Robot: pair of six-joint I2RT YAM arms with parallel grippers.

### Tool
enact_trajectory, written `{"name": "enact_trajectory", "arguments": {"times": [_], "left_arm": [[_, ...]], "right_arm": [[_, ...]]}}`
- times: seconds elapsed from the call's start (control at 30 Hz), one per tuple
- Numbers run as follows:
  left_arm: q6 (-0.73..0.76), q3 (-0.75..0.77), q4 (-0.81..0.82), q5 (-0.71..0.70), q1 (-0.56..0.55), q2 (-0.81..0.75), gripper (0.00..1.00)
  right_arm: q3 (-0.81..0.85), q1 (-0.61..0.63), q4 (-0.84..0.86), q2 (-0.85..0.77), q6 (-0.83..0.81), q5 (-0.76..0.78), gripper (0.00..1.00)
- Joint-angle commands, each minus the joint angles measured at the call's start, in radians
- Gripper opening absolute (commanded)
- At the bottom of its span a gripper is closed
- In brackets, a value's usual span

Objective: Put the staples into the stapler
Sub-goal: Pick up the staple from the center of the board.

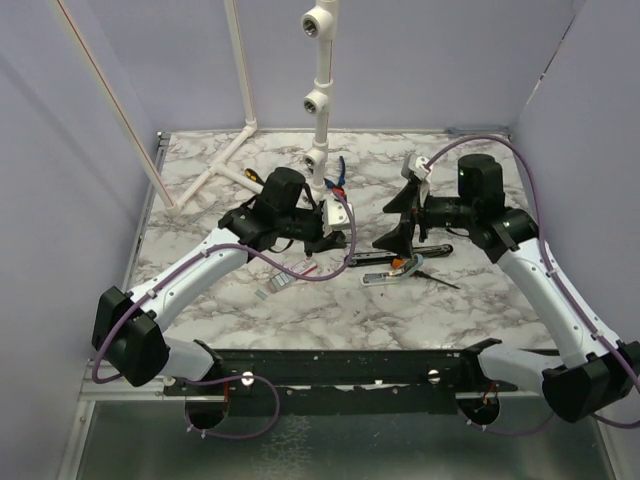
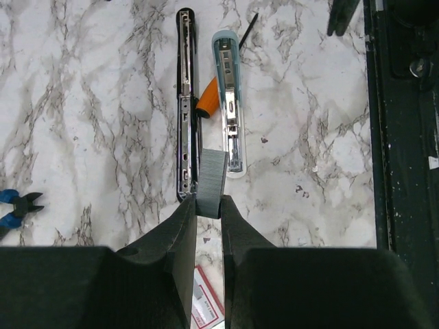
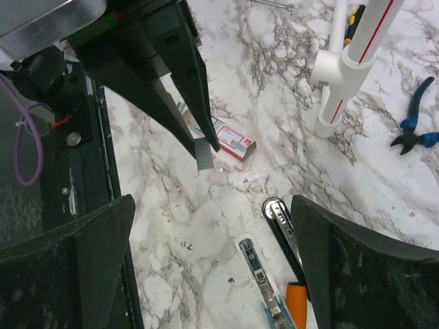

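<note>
My left gripper (image 2: 209,205) is shut on a grey strip of staples (image 2: 210,179), which sticks out past the fingertips, close to the near end of the black stapler (image 2: 185,103). The stapler lies open on the marble, its metal channel showing. The staples' white box with red marking (image 2: 206,301) lies under my left fingers. My right gripper (image 3: 212,267) hangs open over the stapler (image 3: 285,229), with nothing between its fingers. From above, the left gripper (image 1: 318,245) and right gripper (image 1: 400,222) face each other over the stapler (image 1: 420,253).
A pale teal stapler (image 2: 228,103) lies beside the black one, with an orange-handled screwdriver (image 2: 208,99) between them. Blue pliers (image 3: 411,127) and a white pipe frame (image 3: 346,62) stand toward the back. The black base rail (image 2: 401,137) runs along the near edge.
</note>
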Motion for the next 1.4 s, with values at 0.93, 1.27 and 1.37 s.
{"name": "enact_trajectory", "arguments": {"times": [0.93, 1.27, 1.37], "left_arm": [[-0.029, -0.036, 0.125, -0.155, -0.083, 0.04, 0.0], [-0.03, -0.037, 0.127, -0.165, -0.094, 0.048, 0.0], [-0.032, -0.04, 0.128, -0.166, -0.093, 0.047, 0.0]], "right_arm": [[-0.22, 0.071, 0.267, 0.03, -0.283, -0.04, 0.58], [-0.211, 0.078, 0.283, 0.055, -0.252, -0.059, 0.46], [-0.213, 0.078, 0.279, 0.061, -0.26, -0.057, 0.45]]}}
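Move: The left hand already pinches the grey staple strip, whose middle lies about 2 cm to the right of that hand's point and 1 cm below it. From the wide-open right hand the strip is some 6 cm to the left, about 1 cm back and 6 cm down. Under the right hand, roughly 21 cm below, the opened black stapler lies about 4 cm ahead and 6 cm right, and the opened blue stapler about 1 cm ahead and 5 cm right. The right hand sinks about 6 cm in two stages and eases some 2.5 cm left towards the free end of the staple strip, rolling about 15 degrees around its finger line and turning about 10 degrees counter-clockwise, while its fingers narrow from wide open to a bit under half, one on either side of the strip. To meet it, the left hand keeps its pinch on the strip and brings it some 2.5 cm right and about 1 cm down. ##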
